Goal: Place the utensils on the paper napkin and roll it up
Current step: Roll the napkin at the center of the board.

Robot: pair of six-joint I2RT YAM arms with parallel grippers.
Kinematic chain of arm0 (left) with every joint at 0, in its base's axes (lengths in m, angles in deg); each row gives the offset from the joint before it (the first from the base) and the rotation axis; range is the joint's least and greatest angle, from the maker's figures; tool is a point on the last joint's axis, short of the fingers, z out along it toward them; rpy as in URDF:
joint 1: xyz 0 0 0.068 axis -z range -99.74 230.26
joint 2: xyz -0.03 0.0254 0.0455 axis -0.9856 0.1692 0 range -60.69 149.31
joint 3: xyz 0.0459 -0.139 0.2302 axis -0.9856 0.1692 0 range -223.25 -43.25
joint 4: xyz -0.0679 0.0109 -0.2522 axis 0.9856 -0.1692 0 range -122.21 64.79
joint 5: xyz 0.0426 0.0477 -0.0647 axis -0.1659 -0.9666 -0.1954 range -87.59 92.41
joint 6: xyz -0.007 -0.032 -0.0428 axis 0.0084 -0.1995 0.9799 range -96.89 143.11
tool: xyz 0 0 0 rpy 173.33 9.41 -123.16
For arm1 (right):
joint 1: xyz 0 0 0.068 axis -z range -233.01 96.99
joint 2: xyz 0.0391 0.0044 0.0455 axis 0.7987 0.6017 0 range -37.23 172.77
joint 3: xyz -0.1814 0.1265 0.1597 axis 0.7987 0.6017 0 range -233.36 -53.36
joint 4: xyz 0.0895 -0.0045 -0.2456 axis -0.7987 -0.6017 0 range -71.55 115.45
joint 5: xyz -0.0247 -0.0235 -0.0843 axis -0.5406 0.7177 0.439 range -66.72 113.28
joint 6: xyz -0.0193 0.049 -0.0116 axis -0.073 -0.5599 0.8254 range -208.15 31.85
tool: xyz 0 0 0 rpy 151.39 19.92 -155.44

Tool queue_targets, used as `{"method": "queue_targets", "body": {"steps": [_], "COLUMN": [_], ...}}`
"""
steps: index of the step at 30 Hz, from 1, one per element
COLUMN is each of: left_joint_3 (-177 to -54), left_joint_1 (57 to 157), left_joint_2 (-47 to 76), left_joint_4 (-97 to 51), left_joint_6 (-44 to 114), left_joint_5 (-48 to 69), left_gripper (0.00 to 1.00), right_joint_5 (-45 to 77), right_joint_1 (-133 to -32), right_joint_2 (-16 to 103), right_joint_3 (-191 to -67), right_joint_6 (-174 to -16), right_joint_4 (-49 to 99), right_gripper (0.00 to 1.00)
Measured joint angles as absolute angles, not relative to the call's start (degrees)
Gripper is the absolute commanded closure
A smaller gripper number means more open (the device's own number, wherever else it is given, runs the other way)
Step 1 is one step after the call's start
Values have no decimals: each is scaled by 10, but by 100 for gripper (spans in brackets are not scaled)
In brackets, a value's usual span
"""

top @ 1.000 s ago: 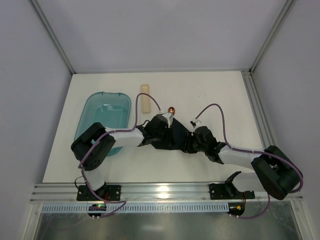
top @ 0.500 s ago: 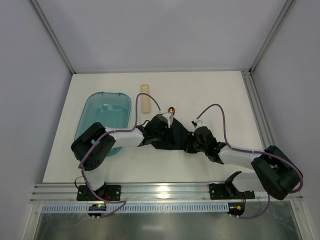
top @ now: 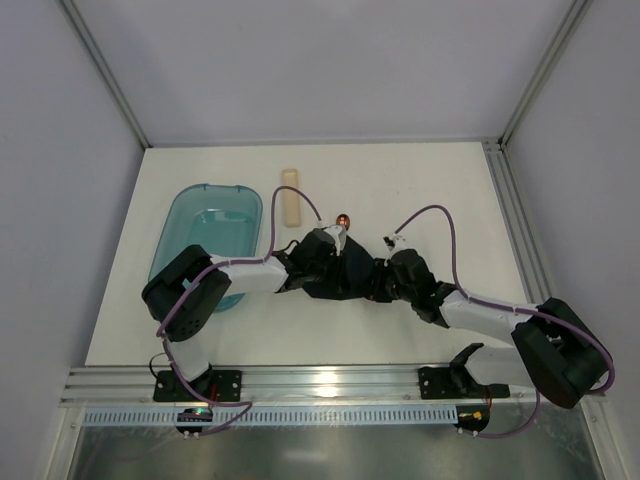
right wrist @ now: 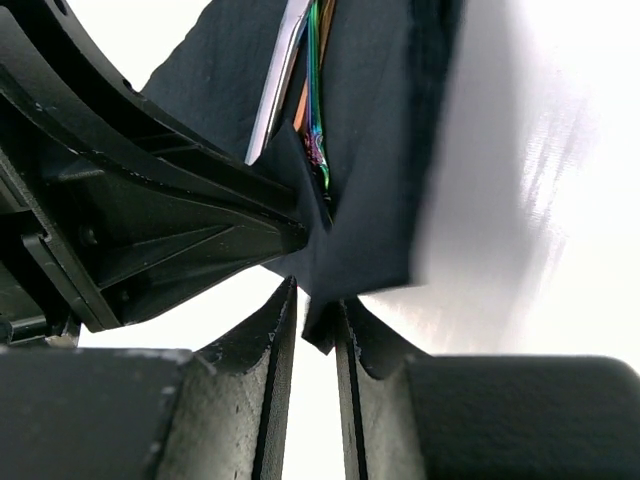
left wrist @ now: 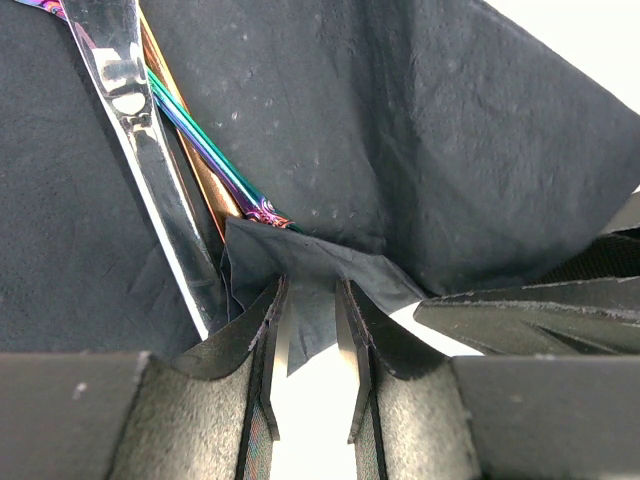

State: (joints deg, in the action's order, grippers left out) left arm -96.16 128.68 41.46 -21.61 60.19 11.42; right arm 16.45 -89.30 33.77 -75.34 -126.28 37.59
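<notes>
The dark navy paper napkin [top: 347, 276] lies mid-table, partly folded over the utensils [left wrist: 190, 130]: a silvery handle, an iridescent one and a copper one side by side. A copper spoon bowl [top: 343, 220] pokes out at the far end. My left gripper [left wrist: 310, 287] is slightly open, with a napkin corner [left wrist: 305, 300] hanging between its fingers. My right gripper [right wrist: 318, 292] faces it from the other side, also slightly open, and a napkin corner [right wrist: 322, 325] rests against its right finger. In the top view the left gripper [top: 322, 258] and right gripper [top: 378, 284] nearly meet over the napkin.
A translucent teal tub [top: 205, 242] stands left of the napkin. A pale wooden block [top: 290, 197] lies beyond it. A metal rail [top: 508, 200] runs along the table's right side. The left gripper's black body [right wrist: 130, 220] fills the left of the right wrist view.
My right arm has edged slightly up, its gripper staying close to the left one at the napkin. The left arm and the utensils have not moved.
</notes>
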Motion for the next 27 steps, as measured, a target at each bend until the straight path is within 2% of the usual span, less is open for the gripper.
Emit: {"method": "queue_targets", "body": {"steps": [5, 6, 10, 13, 23, 27], "left_joint_3": [-962, -962, -962, -962, -962, -962], "left_joint_1": [1287, 1287, 1287, 1287, 1287, 1287], "left_joint_2": [415, 415, 415, 415, 415, 415], "left_joint_4": [-216, -216, -216, -217, -217, -217], "left_joint_6": [602, 602, 602, 602, 602, 602], "left_joint_5": [114, 114, 114, 114, 114, 114], "left_gripper": [71, 71, 71, 71, 71, 71], "right_joint_5": [157, 157, 171, 183, 180, 170], "right_joint_1": [-898, -899, -905, -906, -906, -906], "right_joint_2": [353, 354, 355, 354, 360, 370], "right_joint_3": [-754, -754, -754, -750, -735, -723], "right_joint_6": [-1266, -1267, -1263, -1259, -1256, -1259], "right_joint_4": [387, 387, 381, 377, 404, 440], "right_gripper": [77, 70, 56, 50, 49, 53]}}
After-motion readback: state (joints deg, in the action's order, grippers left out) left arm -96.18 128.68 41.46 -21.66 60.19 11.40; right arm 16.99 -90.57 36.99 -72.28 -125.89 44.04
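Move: Just below the right fingers, about 1 cm ahead and some 2 cm down, lies the right end of the napkin's near fold. The utensils' handle ends are about 4 cm ahead of that hand and 4 cm to its left, 3 cm lower; the copper spoon's head is roughly 17 cm ahead and 6 cm left. For the left hand, the same fold end lies level with it, about 5 cm to its right and slightly lower. Sinking about 1.5 cm and easing roughly half a centimetre back, the right hand settles down around the end of the near fold while its fingers open from a narrow gap to about half wide, releasing the napkin edge between them. On the way it sways a little left, right by about a centimetre, then left again. The left hand stays at the folded corner by the handle ends, fingers still slightly parted. ##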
